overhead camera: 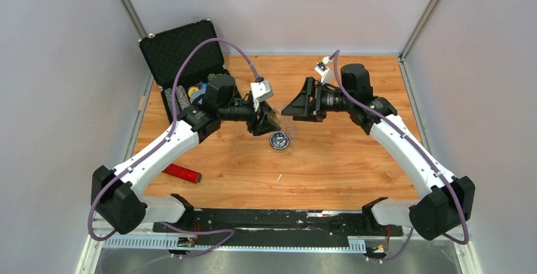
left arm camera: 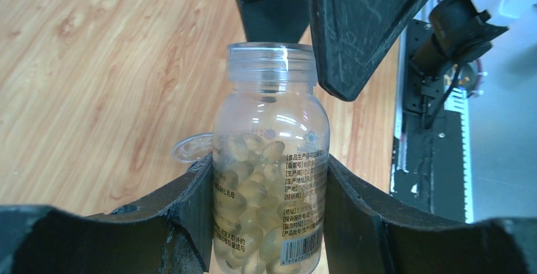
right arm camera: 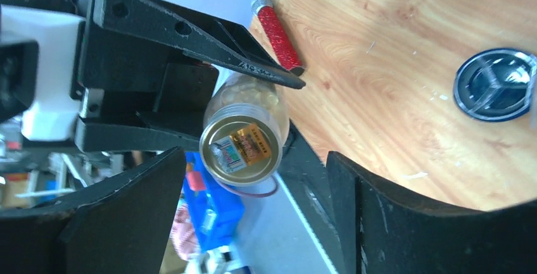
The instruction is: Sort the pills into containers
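Note:
A clear pill bottle (left arm camera: 271,160), half full of yellowish softgel pills (left arm camera: 253,192), is held level above the table with my left gripper (left arm camera: 269,168) shut on its body. In the right wrist view the bottle's mouth (right arm camera: 240,144) is covered by a gold foil seal. My right gripper (right arm camera: 256,157) faces that mouth with its jaws open wide, touching nothing. The container, a small round dark-rimmed dish (overhead camera: 279,140) with dividers, sits on the wood just below both grippers (overhead camera: 266,124) (overhead camera: 292,106). It appears again at the right of the right wrist view (right arm camera: 497,84).
A clear round lid (left arm camera: 190,147) lies on the wood beside the bottle. A red glittery tube (overhead camera: 182,173) lies near the left arm. An open black foam-lined case (overhead camera: 180,49) stands at the back left. A black rail (overhead camera: 272,220) runs along the near edge.

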Robot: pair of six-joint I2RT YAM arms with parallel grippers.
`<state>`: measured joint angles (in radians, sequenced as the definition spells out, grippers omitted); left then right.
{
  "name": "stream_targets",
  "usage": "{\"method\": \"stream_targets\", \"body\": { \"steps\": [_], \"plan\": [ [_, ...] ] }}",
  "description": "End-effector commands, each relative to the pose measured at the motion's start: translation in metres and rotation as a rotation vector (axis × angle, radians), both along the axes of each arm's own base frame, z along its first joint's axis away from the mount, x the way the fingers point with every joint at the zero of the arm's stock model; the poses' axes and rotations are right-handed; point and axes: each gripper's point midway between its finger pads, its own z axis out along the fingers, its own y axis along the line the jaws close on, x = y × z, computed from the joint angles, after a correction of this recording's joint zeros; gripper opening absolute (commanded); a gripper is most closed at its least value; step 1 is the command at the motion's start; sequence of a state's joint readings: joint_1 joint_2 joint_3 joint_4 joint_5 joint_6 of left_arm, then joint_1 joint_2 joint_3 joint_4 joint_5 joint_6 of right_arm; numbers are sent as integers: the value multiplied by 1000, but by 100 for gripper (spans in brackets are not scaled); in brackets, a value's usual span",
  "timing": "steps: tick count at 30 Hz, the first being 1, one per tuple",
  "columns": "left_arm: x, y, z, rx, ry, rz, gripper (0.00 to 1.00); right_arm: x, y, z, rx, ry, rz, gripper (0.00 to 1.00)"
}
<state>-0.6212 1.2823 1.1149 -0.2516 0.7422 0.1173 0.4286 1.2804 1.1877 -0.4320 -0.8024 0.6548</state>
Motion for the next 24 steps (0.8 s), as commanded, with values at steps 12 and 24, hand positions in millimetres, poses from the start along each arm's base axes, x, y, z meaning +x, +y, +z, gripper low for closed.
{"method": "stream_targets", "body": {
  "steps": [12,24],
  "plan": [
    [10,-1,0,18,-79,3,0,8,13,17,71,244,-36,20],
    [-29,-9,4,-48,-1,-222,0,-27,2,-4,118,-380,369,0]
  ]
}}
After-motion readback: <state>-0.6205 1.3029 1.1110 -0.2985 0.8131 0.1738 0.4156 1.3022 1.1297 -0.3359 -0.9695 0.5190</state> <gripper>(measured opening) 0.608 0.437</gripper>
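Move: Level with the right gripper and about 1 cm to its left, the pill bottle's cap stands between open fingers. The round pill box lies on the table about 5 cm ahead, 3 cm left and 25 cm below that hand, its clear lid roughly 3 cm farther out and 3 cm right of the box. For the left hand, gripping the bottle, the cap is 5 cm right, 1 cm ahead and 2 cm down; the box is 6 cm ahead, 3 cm right and 23 cm below. Rolling clockwise as seen along its own fingers by about 15 degrees and easing 1 cm left and forward, the right hand closes its open fingers and pinches the cap, then rolls back the other way some 20 degrees while drawing back about 2 cm. The left hand keeps its grip on the bottle, sinking about 1 cm and edging forward before it too goes back 2 cm. ##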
